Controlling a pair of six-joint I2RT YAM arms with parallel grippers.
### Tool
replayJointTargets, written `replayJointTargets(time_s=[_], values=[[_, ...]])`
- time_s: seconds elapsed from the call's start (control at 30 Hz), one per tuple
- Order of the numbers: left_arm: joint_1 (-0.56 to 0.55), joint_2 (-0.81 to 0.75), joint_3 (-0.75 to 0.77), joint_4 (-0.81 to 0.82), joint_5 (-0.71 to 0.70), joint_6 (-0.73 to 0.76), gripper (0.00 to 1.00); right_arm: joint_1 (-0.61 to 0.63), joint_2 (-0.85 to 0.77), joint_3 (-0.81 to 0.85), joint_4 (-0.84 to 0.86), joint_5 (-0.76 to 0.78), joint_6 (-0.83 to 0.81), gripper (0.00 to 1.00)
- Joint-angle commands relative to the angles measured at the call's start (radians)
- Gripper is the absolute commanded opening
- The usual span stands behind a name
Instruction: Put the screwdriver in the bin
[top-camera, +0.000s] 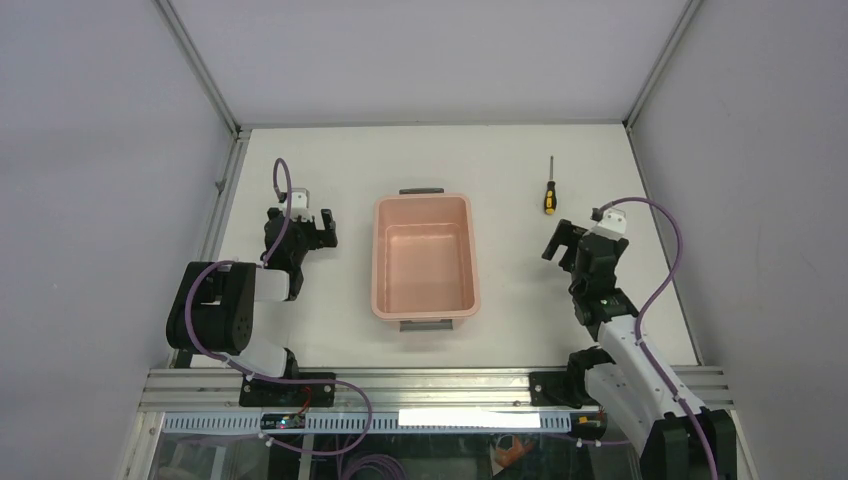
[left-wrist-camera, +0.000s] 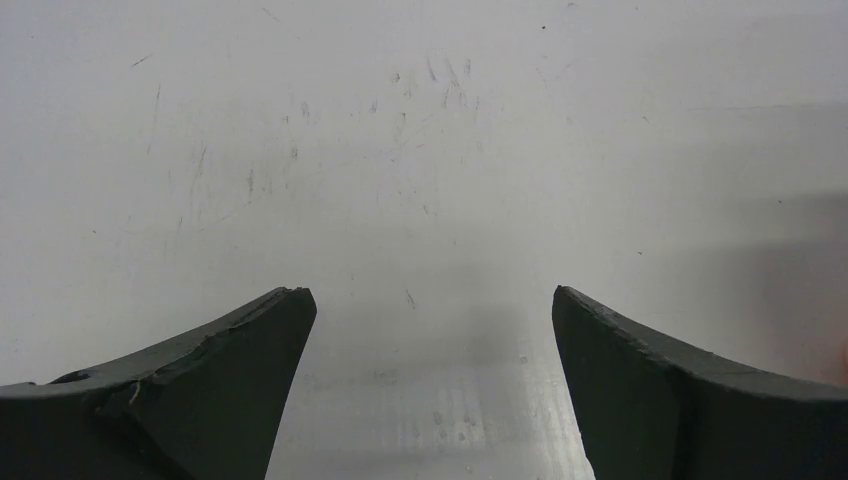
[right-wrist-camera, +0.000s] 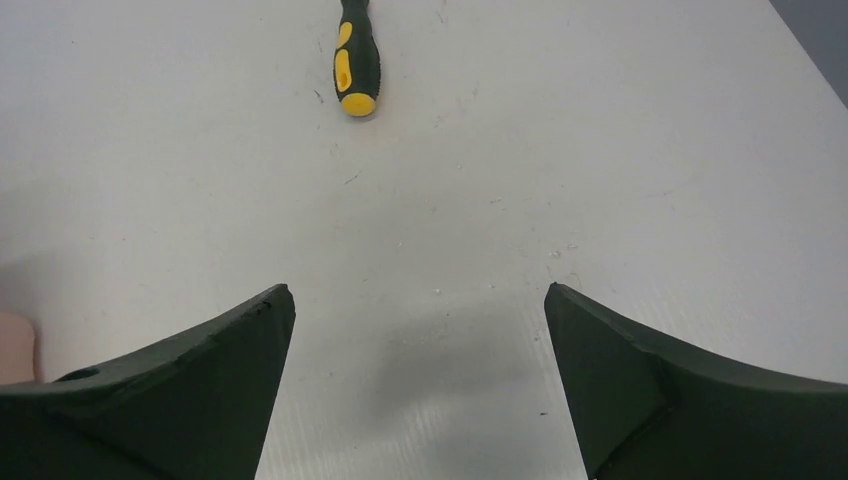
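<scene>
The screwdriver (top-camera: 550, 186) lies on the white table at the back right, thin shaft pointing away, yellow-and-black handle nearest my right gripper. Its handle shows at the top of the right wrist view (right-wrist-camera: 355, 62). The pale pink bin (top-camera: 423, 257) stands in the middle of the table, empty, a grey handle at each short end. My right gripper (top-camera: 566, 242) is open and empty, a little short of the screwdriver's handle; in the right wrist view (right-wrist-camera: 418, 300) only bare table lies between its fingers. My left gripper (top-camera: 300, 222) is open and empty left of the bin, also in the left wrist view (left-wrist-camera: 430, 300).
Grey walls and aluminium frame posts (top-camera: 215, 195) bound the table on the left, back and right. A metal rail (top-camera: 430, 385) runs along the near edge by the arm bases. A sliver of the pink bin shows at the left edge of the right wrist view (right-wrist-camera: 14, 345).
</scene>
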Motion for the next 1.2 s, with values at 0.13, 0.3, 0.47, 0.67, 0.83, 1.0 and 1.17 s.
replayJointTargets(time_s=[0.13, 0.3, 0.47, 0.67, 0.83, 1.0, 1.17], values=[[-0.008, -0.027, 0.001, 0.027, 0.007, -0.016, 0.99, 0.01, 0.044, 0.053, 0.02, 0.059, 0.007, 0.99], [-0.008, -0.027, 0.001, 0.027, 0.007, -0.016, 0.99, 0.007, 0.196, 0.303, -0.171, 0.058, -0.017, 0.99], [-0.007, -0.028, 0.001, 0.026, 0.007, -0.016, 0.99, -0.048, 0.503, 0.689, -0.398, 0.013, -0.025, 0.99], [-0.007, -0.028, 0.001, 0.026, 0.007, -0.016, 0.99, -0.112, 0.935, 1.161, -0.721, -0.102, -0.035, 0.99], [-0.008, -0.029, 0.001, 0.026, 0.007, -0.016, 0.99, -0.136, 1.213, 1.424, -0.823, -0.158, -0.043, 0.99], [-0.007, -0.027, 0.001, 0.026, 0.007, -0.016, 0.99, -0.136, 1.399, 1.549, -0.887, -0.184, -0.039, 0.99], [-0.008, -0.027, 0.001, 0.026, 0.007, -0.016, 0.99, -0.141, 1.473, 1.554, -0.869, -0.202, -0.033, 0.91]])
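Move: The screwdriver lies about 19 cm ahead of the right gripper, nearly in line with it (a centimetre or so to the left), and roughly 10 cm below, with its handle end nearest. The bin's middle is some 35 cm to the right gripper's left, about 2 cm ahead and 6 cm lower. From the idle left gripper, the screwdriver is about 62 cm to the right, 10 cm farther out and a little below. Swing the right gripper forward about 20 cm in an arc towards the screwdriver, first climbing some 9 cm, then dropping steeply to finish about 7 cm below where it began, easing back a centimetre at the end. Tip the wrist down some 45 degrees on the way and keep the fingers open, one to each side above the handle. ##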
